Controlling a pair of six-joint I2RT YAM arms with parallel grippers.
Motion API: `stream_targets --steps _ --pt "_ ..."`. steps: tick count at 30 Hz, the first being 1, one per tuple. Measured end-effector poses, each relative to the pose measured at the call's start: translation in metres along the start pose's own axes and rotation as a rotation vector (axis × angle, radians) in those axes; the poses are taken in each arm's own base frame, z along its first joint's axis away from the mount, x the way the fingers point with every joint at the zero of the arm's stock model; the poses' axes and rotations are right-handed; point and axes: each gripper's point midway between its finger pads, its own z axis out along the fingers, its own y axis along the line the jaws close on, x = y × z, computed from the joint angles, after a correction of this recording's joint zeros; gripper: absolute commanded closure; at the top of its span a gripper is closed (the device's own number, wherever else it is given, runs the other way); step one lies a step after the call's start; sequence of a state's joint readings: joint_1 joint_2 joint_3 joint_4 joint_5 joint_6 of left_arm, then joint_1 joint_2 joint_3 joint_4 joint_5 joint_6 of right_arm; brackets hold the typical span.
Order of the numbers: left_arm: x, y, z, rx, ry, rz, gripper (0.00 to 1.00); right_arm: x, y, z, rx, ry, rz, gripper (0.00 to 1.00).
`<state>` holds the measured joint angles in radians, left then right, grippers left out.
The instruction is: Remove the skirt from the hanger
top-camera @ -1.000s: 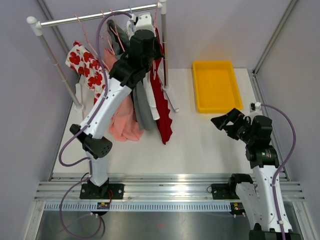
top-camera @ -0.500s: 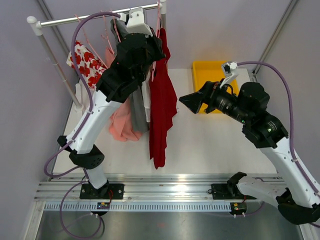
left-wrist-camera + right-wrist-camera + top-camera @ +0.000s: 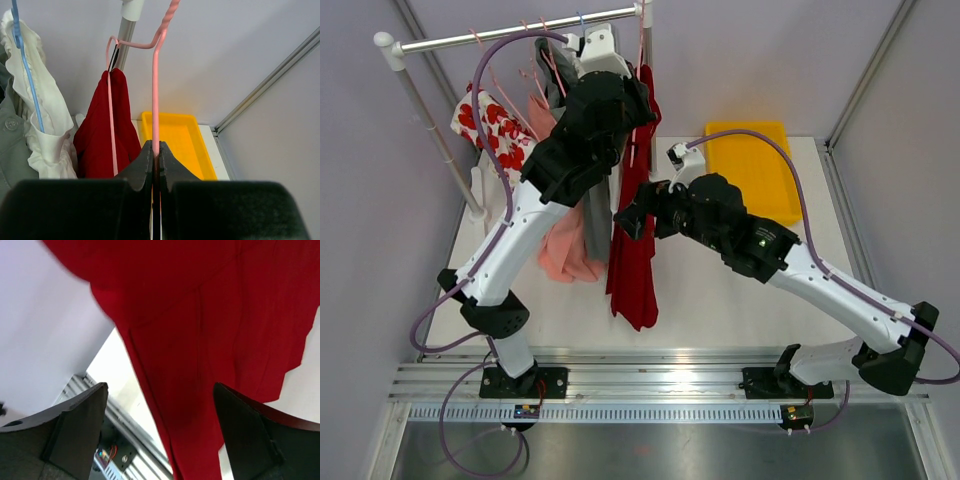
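The red skirt (image 3: 634, 240) hangs from a pink wire hanger (image 3: 155, 75) by the right post of the clothes rail (image 3: 510, 35). My left gripper (image 3: 155, 147) is shut on the hanger's upright wire, high up by the rail (image 3: 632, 100). The skirt (image 3: 102, 140) is clipped to the hanger just left of it. My right gripper (image 3: 632, 212) is open at the skirt's middle. In the right wrist view the red cloth (image 3: 210, 330) fills the space ahead of the gripper (image 3: 165, 425), with the fingers (image 3: 80, 425) wide apart on either side.
A pink garment (image 3: 565, 250), a grey one (image 3: 592, 220), a white one (image 3: 45, 125) on a blue hanger and a heart-print one (image 3: 490, 135) hang on the same rail. A yellow tray (image 3: 750, 165) lies at the back right. The rail's right post (image 3: 131, 20) stands close by.
My right arm has swung from the front right across to the skirt, its jaws staying open. The left gripper has kept hold of the hanger, and the skirt's hem has swung forward.
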<state>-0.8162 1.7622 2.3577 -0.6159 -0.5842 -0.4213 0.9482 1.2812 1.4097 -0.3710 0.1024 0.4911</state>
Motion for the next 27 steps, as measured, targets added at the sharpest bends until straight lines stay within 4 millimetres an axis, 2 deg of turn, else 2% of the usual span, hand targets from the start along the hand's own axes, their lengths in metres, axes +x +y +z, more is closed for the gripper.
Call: stream_targets --steps 4,5,6,10,14,17,22,25,27 --pt "0.01 0.004 0.001 -0.008 0.017 -0.001 1.0 -0.004 -0.009 0.019 0.046 -0.047 -0.031 0.64" --pt "0.014 0.005 0.0 -0.011 0.025 0.001 1.0 -0.007 -0.01 0.021 0.051 -0.062 -0.043 0.93" --pt "0.017 0.006 0.0 -0.013 0.029 0.003 1.0 -0.01 -0.011 0.023 0.056 -0.077 -0.049 1.0" --pt "0.017 0.009 -0.002 -0.016 0.025 -0.004 1.0 -0.014 -0.01 0.024 0.065 -0.11 -0.067 1.0" --pt "0.016 0.017 -0.006 -0.034 -0.001 -0.011 1.0 -0.003 -0.001 0.017 0.056 -0.105 -0.086 1.0" --pt "0.019 0.028 -0.008 -0.067 -0.032 -0.016 1.0 0.011 0.017 -0.001 0.038 -0.09 -0.106 1.0" --pt "0.034 0.038 -0.007 -0.123 -0.066 -0.013 1.0 0.023 0.056 -0.045 0.009 -0.111 -0.139 1.0" --pt "0.042 0.028 -0.01 -0.113 -0.077 -0.009 1.0 0.026 0.061 -0.062 0.07 -0.135 -0.168 1.0" --pt "0.037 0.021 -0.011 -0.108 -0.095 -0.006 1.0 0.03 0.063 -0.069 0.108 -0.14 -0.193 1.0"
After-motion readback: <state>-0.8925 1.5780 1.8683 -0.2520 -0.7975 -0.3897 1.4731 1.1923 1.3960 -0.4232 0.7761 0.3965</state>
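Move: The left gripper already holds the pink hanger's near side; from it the red skirt's middle lies roughly 11 cm back and 18 cm down, in line sideways, and the right end of the rack bar some 12 cm ahead and 12 cm up, also in line. From the open right gripper the skirt is just about 3 cm ahead, 2 cm left and 3 cm below; the white garment hangs about 12 cm ahead and 4 cm left, the grey one about 10 cm ahead and 9 cm left, both roughly level. Push the right gripper about 3 cm forward into the red skirt while shutting its fingers to pinch the cloth, then pull it back towards the robot some 12 cm, rising slightly, fingertips tipping up. Meanwhile keep the left gripper's pinch on the hanger, draw it down about 4 cm and turn it slightly counter-clockwise. ##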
